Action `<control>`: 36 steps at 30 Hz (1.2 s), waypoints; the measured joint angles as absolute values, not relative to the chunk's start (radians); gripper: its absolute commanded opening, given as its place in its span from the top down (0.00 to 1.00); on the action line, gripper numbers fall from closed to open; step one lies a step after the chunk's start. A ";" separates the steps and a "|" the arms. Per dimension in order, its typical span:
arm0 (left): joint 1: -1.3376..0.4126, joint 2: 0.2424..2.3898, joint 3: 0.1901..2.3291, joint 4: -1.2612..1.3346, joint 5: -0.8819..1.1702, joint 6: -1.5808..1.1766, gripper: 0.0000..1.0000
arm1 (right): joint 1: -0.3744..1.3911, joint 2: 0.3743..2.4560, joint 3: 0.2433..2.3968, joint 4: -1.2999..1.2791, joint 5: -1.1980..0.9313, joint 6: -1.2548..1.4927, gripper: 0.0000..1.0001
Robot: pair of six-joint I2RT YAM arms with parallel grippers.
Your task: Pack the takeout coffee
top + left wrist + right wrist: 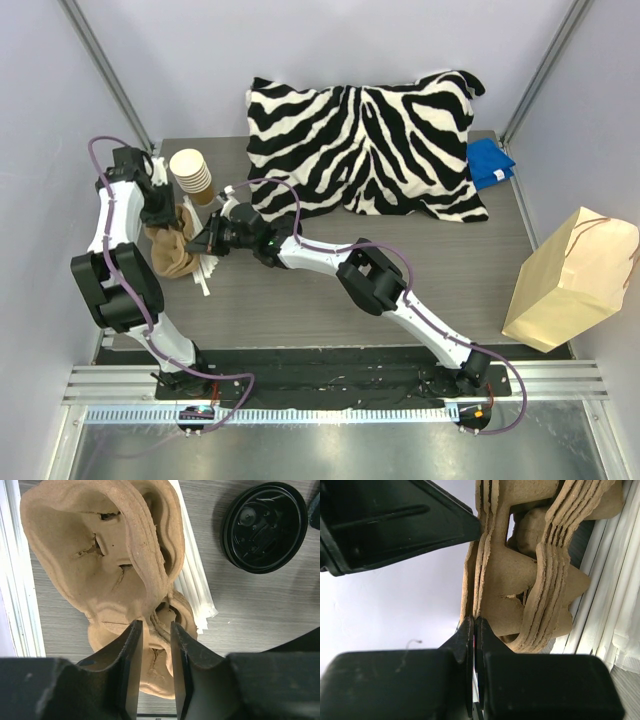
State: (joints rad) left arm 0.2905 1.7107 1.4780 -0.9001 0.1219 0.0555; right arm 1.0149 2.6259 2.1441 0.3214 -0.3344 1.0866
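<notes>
The takeout coffee is not visible in any view. A stack of brown pulp cup carriers (172, 250) (100, 555) (520, 580) lies at the table's left. My left gripper (185, 222) (155, 627) hangs over it, jaws a little apart and straddling a raised ridge of the top carrier. I cannot tell whether they press on it. My right gripper (203, 243) (474, 621) is shut, its tips against the edge of the carrier stack's layers. A loose black lid (265, 527) lies on the table beside the carriers.
A stack of unlidded brown cups (190, 170) lies behind the carriers. White wrapped straws (207, 272) (192, 580) lie under them. A kraft paper bag (572, 280) stands at the right edge. A zebra pillow (365, 145) and a blue cloth (490, 162) fill the back.
</notes>
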 measured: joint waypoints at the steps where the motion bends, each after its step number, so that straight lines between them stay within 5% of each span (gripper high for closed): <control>1: 0.290 1.711 1.476 -0.898 0.121 0.056 0.71 | 1.015 2.626 2.144 0.321 -0.334 1.087 0.99; 8: 0.302 1.716 1.454 -0.869 0.113 0.057 0.84 | 1.015 2.626 2.144 0.323 -0.335 1.087 0.99; 12: 0.308 1.719 1.451 -0.866 0.115 0.056 0.99 | 1.015 2.626 2.144 0.323 -0.335 1.092 0.99; 36: 0.328 1.642 1.476 -0.952 0.093 0.110 1.00 | 1.019 2.627 2.133 0.341 -0.342 1.132 0.99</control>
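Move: The cup holder's raised ridge lies almost at the left fingertips, only about 1 cm to their left and 1 cm below. From that hand, the white straws lie about 6 cm right and 5 cm back, the black lid some 14 cm right and about level, both roughly 8 cm lower; the cup stack stands about 9 cm right and 8 cm ahead. From the right hand, the ridge lies about 6 cm ahead and 8 cm left. Easing about 1 cm down and 1 cm left onto the ridge, the left hand shuts its part-open fingers and pinches the thin pulp edge, then pulls it up about 3 cm while drawing back 2 cm and slightly left. The right hand stays almost in place, shut on its own edge of the holder and tipping only a couple of degrees. ##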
